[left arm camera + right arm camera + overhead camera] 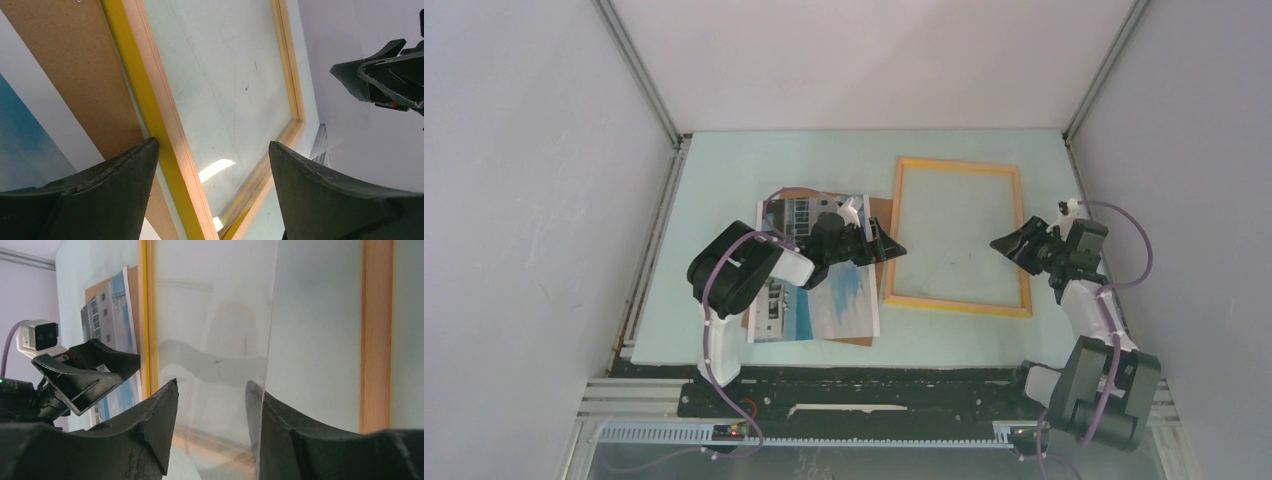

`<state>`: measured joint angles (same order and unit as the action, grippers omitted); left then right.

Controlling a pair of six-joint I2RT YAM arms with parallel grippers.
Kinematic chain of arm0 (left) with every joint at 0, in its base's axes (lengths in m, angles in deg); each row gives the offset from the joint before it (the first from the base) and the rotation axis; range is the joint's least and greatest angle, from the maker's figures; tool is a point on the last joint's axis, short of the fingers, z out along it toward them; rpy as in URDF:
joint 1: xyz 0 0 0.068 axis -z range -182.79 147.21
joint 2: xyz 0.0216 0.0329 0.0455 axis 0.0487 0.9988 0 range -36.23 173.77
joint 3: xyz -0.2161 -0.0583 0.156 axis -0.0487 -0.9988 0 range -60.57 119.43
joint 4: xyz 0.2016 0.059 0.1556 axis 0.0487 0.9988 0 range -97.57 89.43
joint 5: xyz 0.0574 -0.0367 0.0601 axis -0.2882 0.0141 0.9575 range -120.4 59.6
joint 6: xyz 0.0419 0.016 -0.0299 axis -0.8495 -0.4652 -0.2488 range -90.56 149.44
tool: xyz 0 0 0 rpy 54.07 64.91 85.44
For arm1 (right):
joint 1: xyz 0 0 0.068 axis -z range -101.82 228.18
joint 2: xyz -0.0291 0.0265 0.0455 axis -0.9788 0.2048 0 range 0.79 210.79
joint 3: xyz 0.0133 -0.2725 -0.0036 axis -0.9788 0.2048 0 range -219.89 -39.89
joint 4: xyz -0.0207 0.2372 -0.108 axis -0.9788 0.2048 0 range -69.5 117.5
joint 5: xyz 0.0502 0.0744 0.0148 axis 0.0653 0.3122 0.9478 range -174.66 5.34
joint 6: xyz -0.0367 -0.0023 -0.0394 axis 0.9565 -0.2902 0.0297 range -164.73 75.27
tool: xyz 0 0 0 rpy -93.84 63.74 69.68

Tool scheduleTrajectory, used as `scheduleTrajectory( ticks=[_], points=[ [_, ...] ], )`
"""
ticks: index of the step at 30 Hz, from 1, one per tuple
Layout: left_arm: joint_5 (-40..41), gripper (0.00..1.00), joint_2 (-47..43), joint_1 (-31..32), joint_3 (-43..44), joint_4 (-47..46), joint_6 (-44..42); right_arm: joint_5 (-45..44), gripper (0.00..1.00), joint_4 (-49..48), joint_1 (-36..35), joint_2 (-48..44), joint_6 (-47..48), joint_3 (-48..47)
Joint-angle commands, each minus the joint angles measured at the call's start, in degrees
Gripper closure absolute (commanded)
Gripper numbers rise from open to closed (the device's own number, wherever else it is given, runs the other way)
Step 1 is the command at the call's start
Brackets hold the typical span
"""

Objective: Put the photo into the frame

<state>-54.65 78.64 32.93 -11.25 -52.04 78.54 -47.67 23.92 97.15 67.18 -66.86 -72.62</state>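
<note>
The yellow-orange frame lies flat on the table right of centre, with its clear pane tilted up out of it. The photo of a white building under blue sky lies left of the frame on a brown backing board. My left gripper is open at the frame's left rail, one finger on each side of the rail and not touching it. My right gripper hangs open over the frame's right half. In the right wrist view the pane's edge runs up between my right gripper's fingers, and the right fingertip shows through the pane.
Grey enclosure walls with metal corner posts surround the pale green table mat. The two grippers face each other across the frame, and the right gripper shows in the left wrist view. The arm bases stand at the near edge.
</note>
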Motion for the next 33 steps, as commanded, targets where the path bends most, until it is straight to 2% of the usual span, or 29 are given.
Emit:
scheduleTrajectory(
  ticks=[1, 12, 33],
  points=[
    [-0.5, 0.09, 0.0, 0.7, 1.0, 2.3, -0.5, -3.0, 0.39, 2.4, -1.6, -0.1, 1.8, -1.9],
    [-0.5, 0.09, -0.2, 0.7, 0.9, 2.3, -0.5, -12.3, 0.25, 8.7, -6.0, -0.6, 4.2, -5.0],
    [-0.6, 0.09, -0.2, 0.7, 0.8, 2.3, -0.6, -17.6, 0.15, 11.4, -8.6, 1.8, 6.5, -8.6]
  ],
)
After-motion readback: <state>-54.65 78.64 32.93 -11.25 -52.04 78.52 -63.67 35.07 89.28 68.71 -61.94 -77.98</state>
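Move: The clear sheet's raised right edge passes close by the right hand's fingers, about 1 cm right of the hand point, 2 ahead and 1 below. The middle of the frame's right bar lies some 6 cm right, 2 ahead and 8 below; the whole frame's middle is about 7 cm left, 3 ahead and 8 below. From the left hand, that sheet edge is roughly 21 cm right, 1 ahead and 5 higher. With the clear sheet's edge still lying across its right finger, the right hand eases about 2 cm down towards the frame and keeps opening, from a little over half to nearly wide. The wrist rolls its left side down and tips the fingers lower, some 15 degrees in all. The left hand stays still, one finger against the outside of the frame's left bar. ##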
